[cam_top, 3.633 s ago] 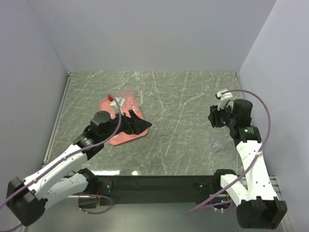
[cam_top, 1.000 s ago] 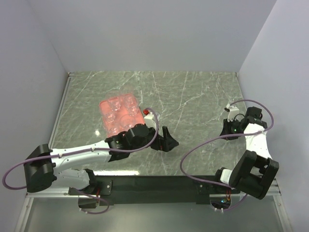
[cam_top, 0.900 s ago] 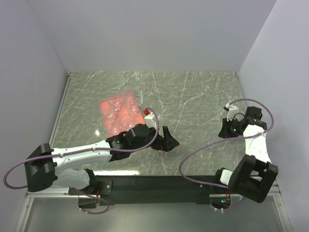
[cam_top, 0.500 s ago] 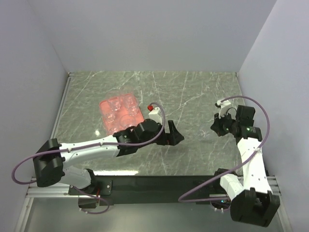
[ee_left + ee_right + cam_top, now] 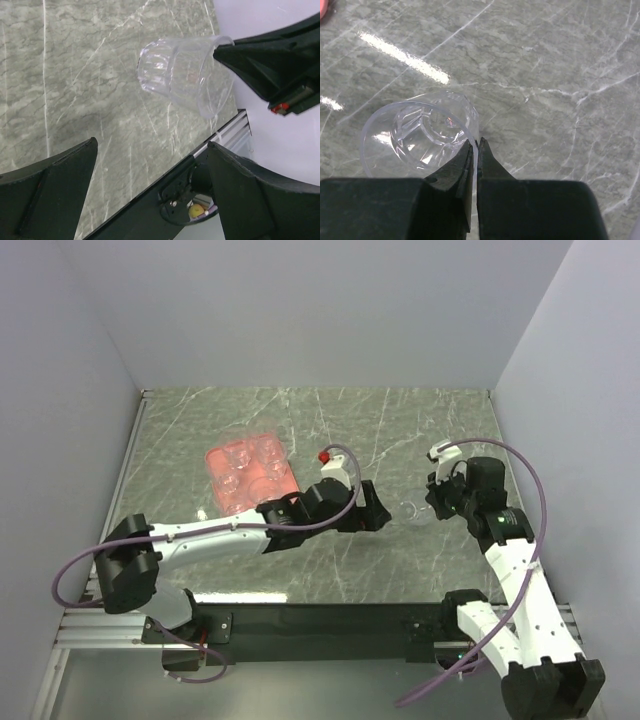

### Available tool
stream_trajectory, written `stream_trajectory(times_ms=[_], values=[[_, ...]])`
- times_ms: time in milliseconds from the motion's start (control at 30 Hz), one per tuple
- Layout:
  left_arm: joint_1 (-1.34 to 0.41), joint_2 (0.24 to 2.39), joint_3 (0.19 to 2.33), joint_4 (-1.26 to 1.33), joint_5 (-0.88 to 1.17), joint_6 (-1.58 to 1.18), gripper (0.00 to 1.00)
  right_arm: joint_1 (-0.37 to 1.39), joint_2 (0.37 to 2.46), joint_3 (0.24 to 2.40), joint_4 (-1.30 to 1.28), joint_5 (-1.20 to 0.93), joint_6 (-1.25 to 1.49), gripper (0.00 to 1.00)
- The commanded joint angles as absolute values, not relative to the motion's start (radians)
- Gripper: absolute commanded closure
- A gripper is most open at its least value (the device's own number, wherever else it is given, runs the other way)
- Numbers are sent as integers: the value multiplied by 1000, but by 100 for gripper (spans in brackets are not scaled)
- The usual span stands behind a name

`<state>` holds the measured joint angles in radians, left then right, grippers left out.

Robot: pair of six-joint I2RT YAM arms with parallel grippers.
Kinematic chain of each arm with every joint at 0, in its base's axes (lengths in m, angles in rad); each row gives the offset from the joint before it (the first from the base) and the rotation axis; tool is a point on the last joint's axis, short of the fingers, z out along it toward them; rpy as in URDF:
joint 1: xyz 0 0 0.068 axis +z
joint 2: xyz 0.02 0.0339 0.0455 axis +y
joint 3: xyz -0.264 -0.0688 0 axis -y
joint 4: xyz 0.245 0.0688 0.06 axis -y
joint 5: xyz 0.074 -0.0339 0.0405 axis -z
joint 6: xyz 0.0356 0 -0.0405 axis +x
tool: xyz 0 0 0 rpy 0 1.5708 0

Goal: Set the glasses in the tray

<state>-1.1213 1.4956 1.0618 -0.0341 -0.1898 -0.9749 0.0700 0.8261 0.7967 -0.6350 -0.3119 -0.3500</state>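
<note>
The salmon-pink tray [image 5: 218, 502] lies at the table's left centre with several clear glasses [image 5: 266, 471] standing in it. My right gripper [image 5: 433, 503] is shut on the rim of one more clear glass [image 5: 412, 512], held tipped on its side above the marble. The right wrist view shows that glass [image 5: 417, 132] with its rim pinched between the fingertips of the right gripper [image 5: 476, 146]. My left gripper [image 5: 384, 518] reaches in from the left, open and empty. Seen from the left wrist, the glass [image 5: 182, 75] hangs ahead of the wide-apart left fingers [image 5: 55, 192], not between them.
The black front rail [image 5: 330, 620] with both arm bases runs along the table's near edge. The table's metal edge strip [image 5: 225, 131] shows just past the held glass. Grey walls close in the left, back and right sides.
The left arm has stretched rightward from beside the tray toward the table's middle. The right arm has swung left with the glass, so the two grippers now stand close together.
</note>
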Motion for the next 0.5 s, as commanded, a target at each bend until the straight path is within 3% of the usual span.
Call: stream_trajectory(times_ms=[0, 333, 467], values=[[-1132, 1526, 1152, -40, -228, -992, 4, 123, 790, 819, -552, -229, -273, 100], [-1183, 1686, 1359, -267, -399, -1057, 19, 258, 755, 795, -512, -66, -183, 100], [-1195, 1742, 1446, -374, -465, -1086, 32, 265, 758, 805, -515, -75, -176, 100]])
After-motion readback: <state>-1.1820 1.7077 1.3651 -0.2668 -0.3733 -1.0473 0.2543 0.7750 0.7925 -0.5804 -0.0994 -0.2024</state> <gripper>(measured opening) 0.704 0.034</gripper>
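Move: The glass, pinched at its rim in the right gripper, hangs about 7 cm to the right of the left hand, 3 cm farther out and slightly lower. Its middle is some 4 cm left of the right hand, 1 cm back and 4 cm below. The tray's middle lies roughly 30 cm left of the left hand, 11 cm ahead and 17 cm down. Left hand, part-closing, reaches some 4 cm right and forward towards the glass; right brings it 2 cm left and up. ##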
